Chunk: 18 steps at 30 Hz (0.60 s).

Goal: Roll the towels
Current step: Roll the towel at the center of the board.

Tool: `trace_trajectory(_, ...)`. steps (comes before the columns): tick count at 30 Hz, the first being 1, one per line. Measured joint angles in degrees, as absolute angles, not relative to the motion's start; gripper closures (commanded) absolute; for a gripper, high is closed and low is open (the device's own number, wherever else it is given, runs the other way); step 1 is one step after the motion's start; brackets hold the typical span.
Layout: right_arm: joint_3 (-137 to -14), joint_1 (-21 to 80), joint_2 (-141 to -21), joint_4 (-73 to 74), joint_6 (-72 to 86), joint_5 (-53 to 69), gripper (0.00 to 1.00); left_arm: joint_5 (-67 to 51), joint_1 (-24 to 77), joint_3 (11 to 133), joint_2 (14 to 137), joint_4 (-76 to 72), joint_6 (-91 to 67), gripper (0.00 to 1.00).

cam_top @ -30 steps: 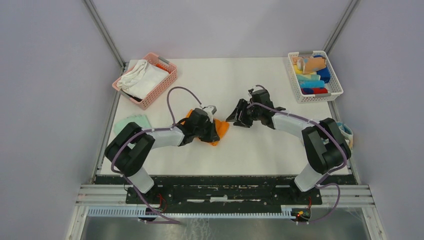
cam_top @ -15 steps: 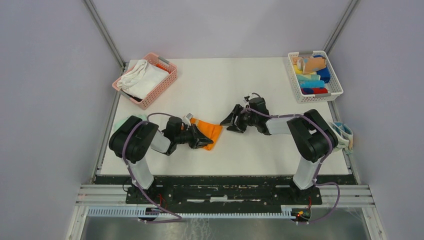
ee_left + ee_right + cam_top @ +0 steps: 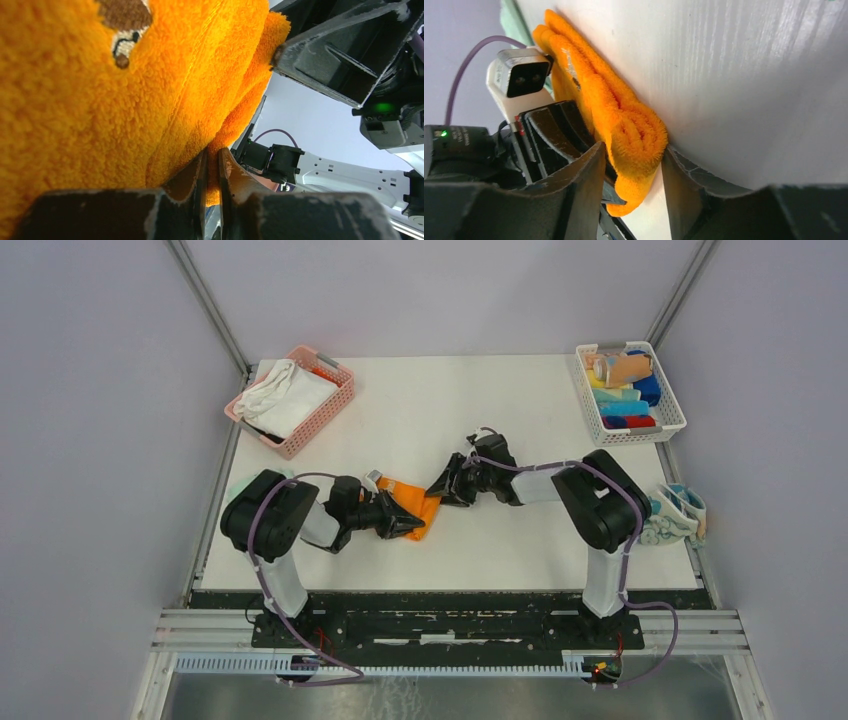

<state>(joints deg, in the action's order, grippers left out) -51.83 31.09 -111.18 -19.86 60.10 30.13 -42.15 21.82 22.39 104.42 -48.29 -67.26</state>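
Observation:
The orange towel (image 3: 415, 504) lies folded left of the table's middle. My left gripper (image 3: 410, 528) lies low at the towel's near-left side. In the left wrist view it (image 3: 212, 152) is shut on a thin fold of the orange towel (image 3: 100, 100). My right gripper (image 3: 441, 490) reaches in from the right. In the right wrist view it (image 3: 631, 165) stands open, with the bunched end of the orange towel (image 3: 634, 135) between its fingers and against the right finger (image 3: 676, 172). A mint green towel (image 3: 258, 483) lies half hidden behind the left arm. A white and teal towel (image 3: 680, 512) sits at the right edge.
A pink basket (image 3: 322, 415) holding a white cloth (image 3: 285, 395) stands at the back left. A white basket (image 3: 668, 418) with several rolled towels stands at the back right. The two grippers are close together over the orange towel.
My right gripper has slid left until its jaws straddle the towel's end. The left arm has drawn back slightly toward the left, still pinching the towel.

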Motion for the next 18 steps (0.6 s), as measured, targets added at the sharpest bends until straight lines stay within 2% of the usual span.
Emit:
trace_trajectory(4, -55.22, 31.97, -111.24, -11.73, 57.32, 26.68, 0.70, -41.98, 21.82, 22.55, 104.25, -47.31, -67.20, 0.84)
trace_trajectory(6, -57.25, 32.49, -111.24, -6.52, 55.96, 24.62, 0.77, -41.60, 21.82, 22.79, 103.50, -45.63, -67.02, 0.79)
trace_trajectory(10, -63.44, 34.41, -111.24, 6.11, 52.34, 18.65, 0.89, -39.70, 22.26, 23.42, 100.01, -39.86, -64.90, 0.60)
trace_trajectory(14, -70.37, 36.77, -111.24, 19.29, 48.97, 11.14, 0.92, -35.46, 24.14, 24.69, 93.67, -30.79, -60.40, 0.50)
trace_trajectory(18, -74.76, 37.91, -111.24, 29.36, 46.65, 5.37, 0.93, -26.68, 28.91, 27.49, 85.47, -18.26, -54.11, 0.44)
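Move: The orange towel's right end sits about 1 cm to the left of the right hand and 1 cm below it, between its open fingers. The towel's middle is some 6 cm left of that hand and 2 cm nearer the bases. The green towel lies roughly 34 cm to the same hand's left, about level with it. From the left hand, still pinching the near edge, the right end is about 6 cm ahead and 4 cm to the right. Closing on the orange towel's right end, the right hand first sinks a little over 1 cm, then draws about 3 cm to the right, rising slightly, while its fingertips swing some 35 degrees to point down. The left hand stays briefly, then opens, lets go of the near edge and lifts about 2 cm, fingertips tipping down. ##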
